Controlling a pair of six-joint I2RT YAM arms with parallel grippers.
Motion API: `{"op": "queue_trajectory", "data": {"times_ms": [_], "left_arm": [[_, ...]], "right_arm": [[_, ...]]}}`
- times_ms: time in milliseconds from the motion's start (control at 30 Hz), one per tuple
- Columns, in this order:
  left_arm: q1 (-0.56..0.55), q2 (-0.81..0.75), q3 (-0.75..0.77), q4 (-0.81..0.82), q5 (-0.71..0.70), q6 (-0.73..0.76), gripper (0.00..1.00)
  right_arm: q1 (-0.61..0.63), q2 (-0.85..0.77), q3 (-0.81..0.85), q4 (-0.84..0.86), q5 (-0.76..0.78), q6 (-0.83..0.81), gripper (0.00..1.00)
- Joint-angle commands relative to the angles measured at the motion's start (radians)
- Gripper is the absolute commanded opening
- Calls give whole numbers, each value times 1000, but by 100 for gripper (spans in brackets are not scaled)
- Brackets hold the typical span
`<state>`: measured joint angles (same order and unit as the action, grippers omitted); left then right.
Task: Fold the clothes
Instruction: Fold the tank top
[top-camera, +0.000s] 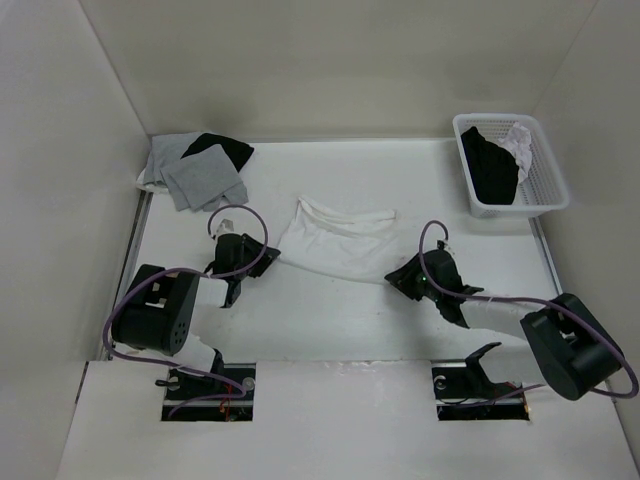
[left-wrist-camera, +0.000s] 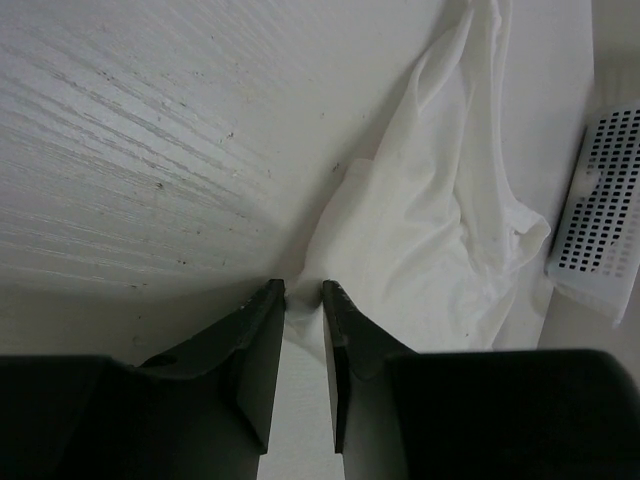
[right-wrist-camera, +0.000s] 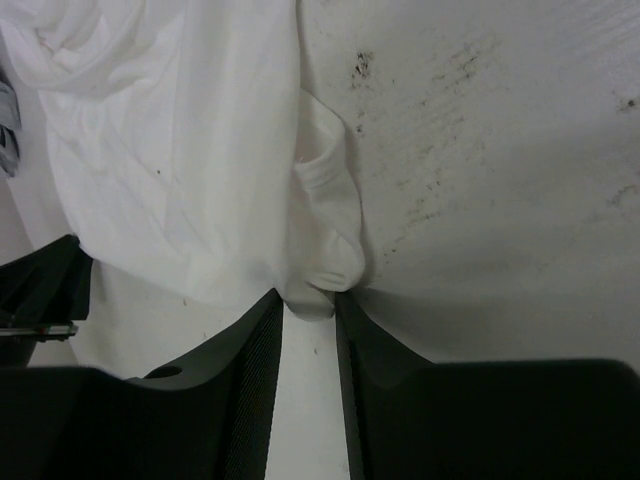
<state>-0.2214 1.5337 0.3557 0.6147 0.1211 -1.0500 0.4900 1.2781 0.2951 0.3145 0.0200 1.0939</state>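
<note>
The clothes (top-camera: 340, 240), a thin white top, lie crumpled in the middle of the table, straps toward the back. My left gripper (top-camera: 272, 253) is at the near-left corner. In the left wrist view that gripper (left-wrist-camera: 303, 288) has its fingertips close together, with the corner of the white cloth (left-wrist-camera: 430, 230) pinched between them. My right gripper (top-camera: 393, 279) is at the near-right corner. In the right wrist view its tips (right-wrist-camera: 309, 298) squeeze a folded hem of the cloth (right-wrist-camera: 180, 150), which bulges just beyond them.
A pile of grey and black garments (top-camera: 200, 165) lies at the back left corner. A white mesh basket (top-camera: 545, 195) holding black and whitish cloths stands at the back right; its wall (left-wrist-camera: 605, 200) shows in the left wrist view. Walls enclose the table.
</note>
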Motion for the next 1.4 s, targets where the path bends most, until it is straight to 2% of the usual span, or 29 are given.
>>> {"op": "queue_trajectory", "data": {"times_ms": [0, 267, 367, 467, 567, 667, 833, 1000, 1133, 1233, 1333, 1367], "left_arm": [[-6, 16, 19, -3, 3, 5, 19], [-9, 16, 23, -1, 0, 2, 6], [-9, -15, 20, -4, -3, -1, 1], [-12, -107, 8, -24, -14, -1, 0], [-19, -284, -7, -116, -31, -1, 0], [-34, -549, 12, -300, -55, 11, 0], [-84, -970, 153, -689, -147, 77, 0], [-140, -1136, 285, -938, -202, 111, 0], [-154, -1158, 273, -1003, -222, 105, 0], [-138, -1103, 233, -975, -219, 102, 0], [-120, -993, 177, -876, -213, 104, 1], [-108, -939, 166, -833, -207, 105, 1]], "right_arm": [[-11, 40, -16, 47, 37, 20, 29], [-6, 18, -13, 35, 112, 35, 7], [5, 10, -4, 32, 115, 18, 2], [41, -75, 9, -18, 118, -17, 0], [103, -256, 44, -183, 147, -54, 0], [188, -489, 123, -438, 205, -87, 0], [383, -756, 320, -817, 328, -98, 0], [693, -838, 492, -1024, 516, -14, 0], [859, -803, 530, -1058, 644, 11, 1], [737, -746, 509, -1037, 595, -38, 2], [489, -694, 428, -893, 401, -158, 2], [372, -662, 386, -806, 297, -207, 1]]}}
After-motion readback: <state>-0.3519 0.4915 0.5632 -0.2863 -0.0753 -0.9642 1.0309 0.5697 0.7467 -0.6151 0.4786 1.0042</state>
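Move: The tank top's left near corner is already between the part-open left fingertips, a centimetre or so below the hand point, and its right near corner sits the same way at the right fingertips. The tank top's middle lies about 14 cm right and 3 cm ahead of the left hand, or some 9 cm left and 9 cm ahead of the right. The grey pile is roughly 17 cm ahead and 14 cm left of the left hand. Shut both grippers on the tank top's near corners, then whip both hands up nearly 30 cm and back towards the bases, left about 11 and right 15, tipping the fingers upward. Reverse at once, lowering while bringing them forward again, with the fingers easing back down and both corners kept pinched; let the right wrist turn counter-clockwise going up and partly back. ##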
